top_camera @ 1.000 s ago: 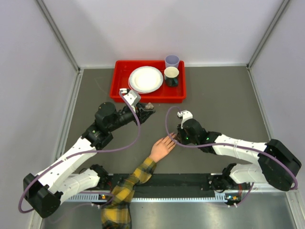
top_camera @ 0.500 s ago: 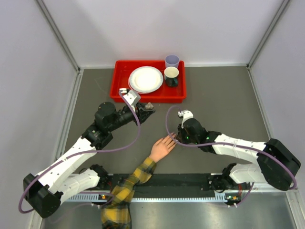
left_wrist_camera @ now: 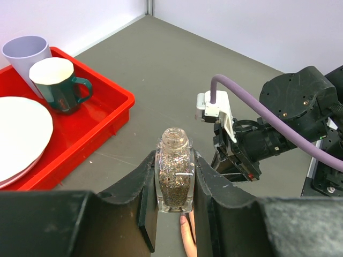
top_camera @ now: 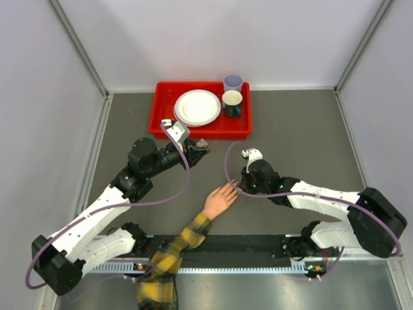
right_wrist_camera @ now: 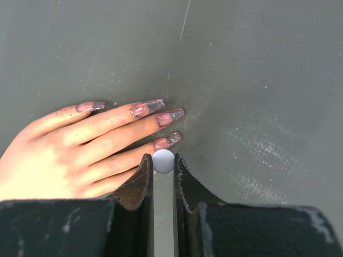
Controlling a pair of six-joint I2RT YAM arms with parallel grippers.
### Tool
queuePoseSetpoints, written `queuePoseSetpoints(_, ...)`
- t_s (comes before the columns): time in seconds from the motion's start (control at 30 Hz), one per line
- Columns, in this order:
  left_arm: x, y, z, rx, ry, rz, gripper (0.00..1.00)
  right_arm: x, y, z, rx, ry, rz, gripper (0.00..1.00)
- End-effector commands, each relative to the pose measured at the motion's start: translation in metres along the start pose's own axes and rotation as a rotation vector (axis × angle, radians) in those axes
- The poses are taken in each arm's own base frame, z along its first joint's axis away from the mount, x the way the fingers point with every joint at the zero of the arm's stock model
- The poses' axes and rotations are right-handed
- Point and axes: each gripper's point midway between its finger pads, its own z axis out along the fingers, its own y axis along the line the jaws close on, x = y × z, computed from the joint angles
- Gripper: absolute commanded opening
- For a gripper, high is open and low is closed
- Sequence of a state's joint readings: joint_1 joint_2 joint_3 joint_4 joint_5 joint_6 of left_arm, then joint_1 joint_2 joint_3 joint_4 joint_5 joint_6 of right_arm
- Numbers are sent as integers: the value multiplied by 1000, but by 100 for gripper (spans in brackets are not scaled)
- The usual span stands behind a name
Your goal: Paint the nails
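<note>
A pale mannequin hand [top_camera: 219, 200] in a yellow-and-black plaid sleeve [top_camera: 169, 255] lies flat on the grey table. Its nails [right_wrist_camera: 168, 140] are long and pinkish, smeared with glittery polish. My right gripper [right_wrist_camera: 163, 158] is shut on a small white round-topped brush cap [right_wrist_camera: 163, 161], which hovers right at the tip of a lower finger's nail. The brush itself is hidden under the cap. My left gripper [left_wrist_camera: 172, 156] is shut on a clear bottle of glitter polish [left_wrist_camera: 174, 179], uncapped, held upright off the table to the left and behind the hand [left_wrist_camera: 187, 238].
A red tray [top_camera: 161, 124] at the back holds a white plate [top_camera: 197, 107], a lilac cup [top_camera: 233, 82] and a dark green mug [top_camera: 232, 102]. White walls close in the table on three sides. The right arm [left_wrist_camera: 278, 128] shows close in front of the left wrist view.
</note>
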State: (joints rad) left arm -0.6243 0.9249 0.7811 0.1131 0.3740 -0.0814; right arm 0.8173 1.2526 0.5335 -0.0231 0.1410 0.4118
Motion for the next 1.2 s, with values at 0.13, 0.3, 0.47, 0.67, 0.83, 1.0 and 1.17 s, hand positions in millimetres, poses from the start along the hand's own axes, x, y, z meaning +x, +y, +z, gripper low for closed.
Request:
queuePoseSetpoints(0.13, -22, -2, -1, 15, -74, 17, 0, -32, 4, 0, -3, -77, 9, 0)
queuePoseSetpoints(0.3, -22, -3, 0, 19, -77, 18, 0, -35, 5, -1, -6, -84, 7, 0)
queuePoseSetpoints(0.47, -23, -3, -1, 20, -79, 13, 0, -40, 6, -9, -13, -91, 11, 0)
queuePoseSetpoints(0.67, -28, -7, -2, 37, -94, 6, 0, -43, 4, -31, -9, -93, 21, 0)
queuePoseSetpoints(0.83, -31, -28, 2, 167, -77, -9, 0, -43, -7, -68, 30, -88, 19, 0)
queuePoseSetpoints(1.0, -28, -57, 3, 355, -34, -35, 0, -72, -10, -117, 39, -145, -25, 0)
queuePoseSetpoints(1.17, -25, -81, 2, 546, 17, -61, 0, -129, 20, -168, -83, -263, -62, 0)
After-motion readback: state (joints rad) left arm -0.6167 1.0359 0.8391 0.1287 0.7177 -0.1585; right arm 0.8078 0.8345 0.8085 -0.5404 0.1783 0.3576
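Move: The polish bottle, held in the left gripper, hangs about 12 cm left, 2 cm ahead and some 25 cm above the right hand, which holds the brush. The nearest nail of the model hand, on that hand's right-most fingertip, lies about 3 cm below the right hand, 2 cm left and 1 cm ahead; the back of the model hand is 7 cm left, 4 cm back and 4 cm below. From the left hand, the brush is some 12 cm right, 2 cm back and 26 cm below. The right hand, keeping its pinch on the brush cap, creeps a few millimetres forward by the near fingertip, then climbs away from the model hand with growing speed, some 15 cm up towards the bottle's height while drifting about 4 cm right and a little back, fingers tipping slightly upward. Late on, the left hand keeps hold of the bottle and swings it about 4 cm back and nearly as far right at almost the same height, turning some 20 degrees clockwise so that it points more to the right. ##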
